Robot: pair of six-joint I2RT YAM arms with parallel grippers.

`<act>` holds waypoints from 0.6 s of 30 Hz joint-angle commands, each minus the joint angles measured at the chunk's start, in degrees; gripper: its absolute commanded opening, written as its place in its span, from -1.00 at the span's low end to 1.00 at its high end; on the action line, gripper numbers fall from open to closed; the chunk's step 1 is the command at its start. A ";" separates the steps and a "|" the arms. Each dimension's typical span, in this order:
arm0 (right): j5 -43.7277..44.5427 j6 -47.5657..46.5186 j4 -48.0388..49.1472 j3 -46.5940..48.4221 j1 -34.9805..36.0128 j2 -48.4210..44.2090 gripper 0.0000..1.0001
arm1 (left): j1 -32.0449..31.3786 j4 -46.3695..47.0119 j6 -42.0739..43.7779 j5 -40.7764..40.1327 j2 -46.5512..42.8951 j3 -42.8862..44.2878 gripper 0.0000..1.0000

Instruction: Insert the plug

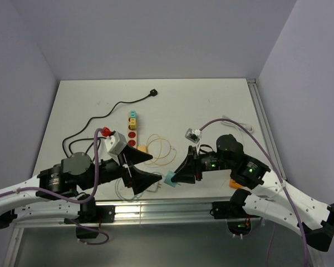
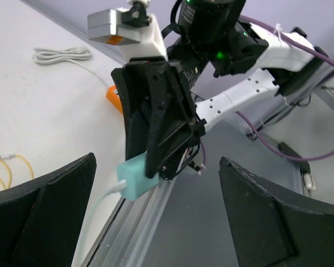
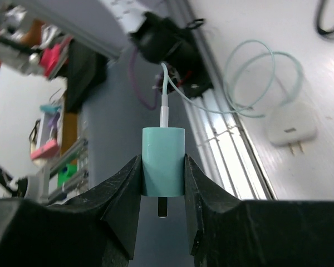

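The plug (image 3: 162, 161) is a teal block with a white cable out of its top and a dark prong below. My right gripper (image 3: 162, 172) is shut on it, one finger on each side. From above, the plug (image 1: 170, 179) hangs at the table's near edge, at the tip of the right gripper (image 1: 175, 177). My left gripper (image 1: 156, 167) is open just left of it, with nothing between its fingers. Its wrist view shows the plug (image 2: 134, 175) ahead of its wide jaws, pinched by the right arm's black fingers (image 2: 156, 122). A power strip (image 1: 132, 127) with coloured sockets lies mid-table.
A white charger (image 3: 292, 127) and a pale cable loop (image 3: 261, 78) lie on the table near the front rail. A yellow cable loop (image 1: 158, 147) sits beside the strip. A black cord (image 1: 117, 105) runs across the back left. An orange block (image 1: 234, 182) lies under the right arm.
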 commanded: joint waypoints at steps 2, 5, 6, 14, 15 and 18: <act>-11.27 -3.10 7.11 0.19 0.86 -5.83 -1.00 | -0.21 -2.31 6.12 10.15 4.60 1.68 0.88; -13.48 -2.66 8.08 0.62 1.04 -7.25 -1.00 | -0.04 -1.00 6.74 16.29 8.02 1.94 0.85; -13.92 -2.75 7.91 1.06 1.13 -7.08 -1.00 | 0.05 -0.47 6.83 17.63 8.82 2.03 0.82; -12.08 -2.39 6.94 1.77 1.39 -7.17 -1.00 | 1.90 0.84 6.31 20.98 13.84 3.27 0.60; -11.81 -2.57 6.59 2.03 1.48 -7.25 -1.00 | 1.99 1.28 6.22 21.16 13.67 2.91 0.51; -11.20 -2.57 6.06 1.77 1.48 -7.52 -1.00 | 2.86 2.25 5.60 22.12 12.70 2.12 0.31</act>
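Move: The teal plug, held in the right fingertips, lies about 7 cm to the right of the open left hand and 11 cm below it, level fore and aft. For the right hand the goal is the left gripper, some 8 cm to its left and 11 cm above, neither ahead nor back. From the left hand, the white charger lies on the table roughly 2 cm ahead, 2 cm left and 34 cm below; the power strip's middle is about 27 cm ahead, 12 cm left, also on the table. The left hand swoops down about 7 cm, to the right 5 cm and back 3 cm towards the teal plug, swinging clockwise and rolling some 25 degrees in all, and its wide-open fingers start to close partway around the plug's cord side, not yet shut on it. The right hand keeps its pinch and brings the plug back and up, about 4 to 5 cm each way, turning it moderately counter-clockwise, then holds it still for the left fingers, one of which ends close beside the plug, though contact can't be made out. ##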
